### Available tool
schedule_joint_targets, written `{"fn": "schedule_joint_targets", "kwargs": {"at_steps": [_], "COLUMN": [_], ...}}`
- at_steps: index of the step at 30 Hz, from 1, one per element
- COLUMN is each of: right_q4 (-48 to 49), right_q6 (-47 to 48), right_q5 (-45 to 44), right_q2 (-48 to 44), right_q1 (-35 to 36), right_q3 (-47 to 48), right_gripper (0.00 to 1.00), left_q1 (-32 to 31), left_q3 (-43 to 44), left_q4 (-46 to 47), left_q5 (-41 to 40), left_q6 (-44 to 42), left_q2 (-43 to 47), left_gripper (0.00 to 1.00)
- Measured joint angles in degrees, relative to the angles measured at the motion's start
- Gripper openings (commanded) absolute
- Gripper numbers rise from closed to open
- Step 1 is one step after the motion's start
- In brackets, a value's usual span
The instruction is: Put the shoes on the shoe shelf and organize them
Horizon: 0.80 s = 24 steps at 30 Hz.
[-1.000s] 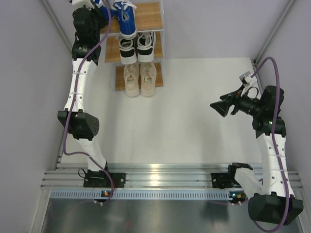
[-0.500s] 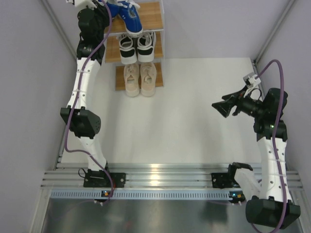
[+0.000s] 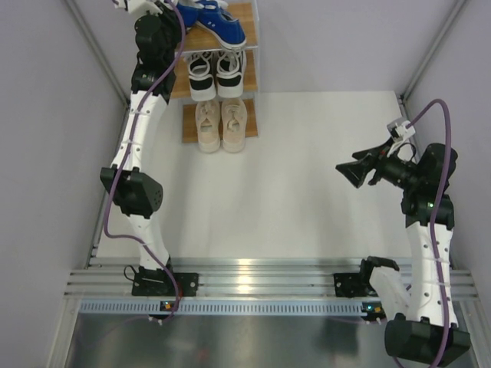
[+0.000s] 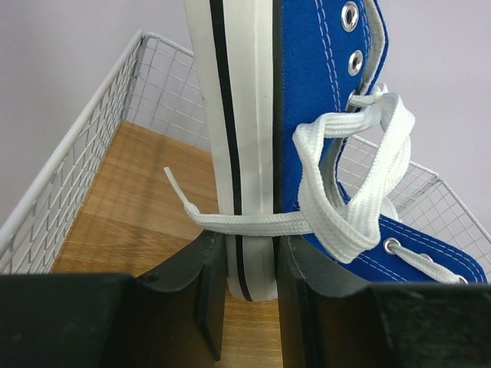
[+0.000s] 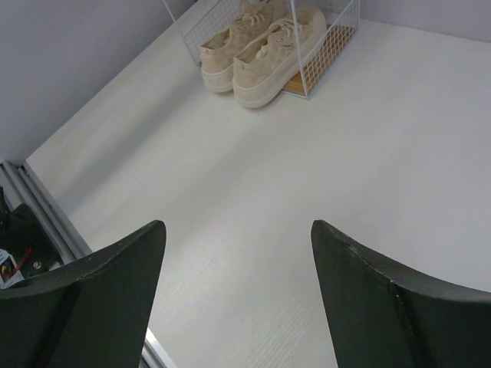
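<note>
The shoe shelf (image 3: 237, 18) stands at the far left of the table. The beige pair (image 3: 221, 123) sits on its bottom board and the black-and-white pair (image 3: 215, 73) on the middle board. My left gripper (image 4: 249, 287) is shut on the sole edge of a blue shoe (image 4: 318, 100), held on its side just above the top board (image 4: 146, 199); in the top view the blue shoes (image 3: 215, 21) lie over the top board by my left gripper (image 3: 175, 9). My right gripper (image 3: 347, 172) is open and empty above the table at the right; its view shows the beige pair (image 5: 265, 42).
The shelf's white wire mesh walls (image 4: 92, 146) rise on both sides of the top board. A grey wall stands close behind the shelf. The metal base rail (image 3: 253, 276) runs along the near edge. White tabletop (image 3: 291, 176) lies between the arms.
My left gripper has swung the blue shoe rightward over the top board, toe now pointing right. My right arm has barely shifted.
</note>
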<state>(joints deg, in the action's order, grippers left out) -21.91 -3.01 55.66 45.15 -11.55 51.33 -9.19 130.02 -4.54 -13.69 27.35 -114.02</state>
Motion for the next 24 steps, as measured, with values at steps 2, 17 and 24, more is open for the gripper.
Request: {"fn": "schedule_joint_targets", "kwargs": {"at_steps": [2,17,24], "right_q4": [0.0,-0.3,-0.4], "right_q6": [0.0,0.4,0.7], "right_q5": [0.0,0.2,0.2], "right_q2": [-0.4,-1.5,-1.7], "right_q1": [0.0,-0.4,-0.6], "right_q3": [0.0,-1.2,-1.2], "right_gripper": [0.77,0.77,0.77], "left_q1": [0.0,4.2,9.2], "left_q3": [0.0,-2.9,-5.4], "left_q4": [0.0,-8.2,-14.4], "left_q5": [-0.3,5.5,22.9], "left_q6": [0.0,4.5,16.4], "left_q2": [0.0,10.3,17.1], "left_gripper": [0.0,0.0,0.0]}}
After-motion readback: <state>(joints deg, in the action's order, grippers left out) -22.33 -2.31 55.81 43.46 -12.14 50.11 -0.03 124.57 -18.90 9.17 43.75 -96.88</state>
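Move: Already holding the second blue shoe, the left hand is over the top shelf; the shelf's free left part lies about 3 cm ahead, 3 cm left and 8 cm below. The blue shoe already placed is some 11 cm right and 2 cm back, about 6 cm lower. The black shoes are roughly 9 cm right, 5 cm back and 24 cm down. From the right hand, that free part is about 37 cm ahead, 48 cm left and 12 cm up. Left hand, still gripping the blue shoe, draws back about 11 cm off the top shelf, rising and turning clockwise. ##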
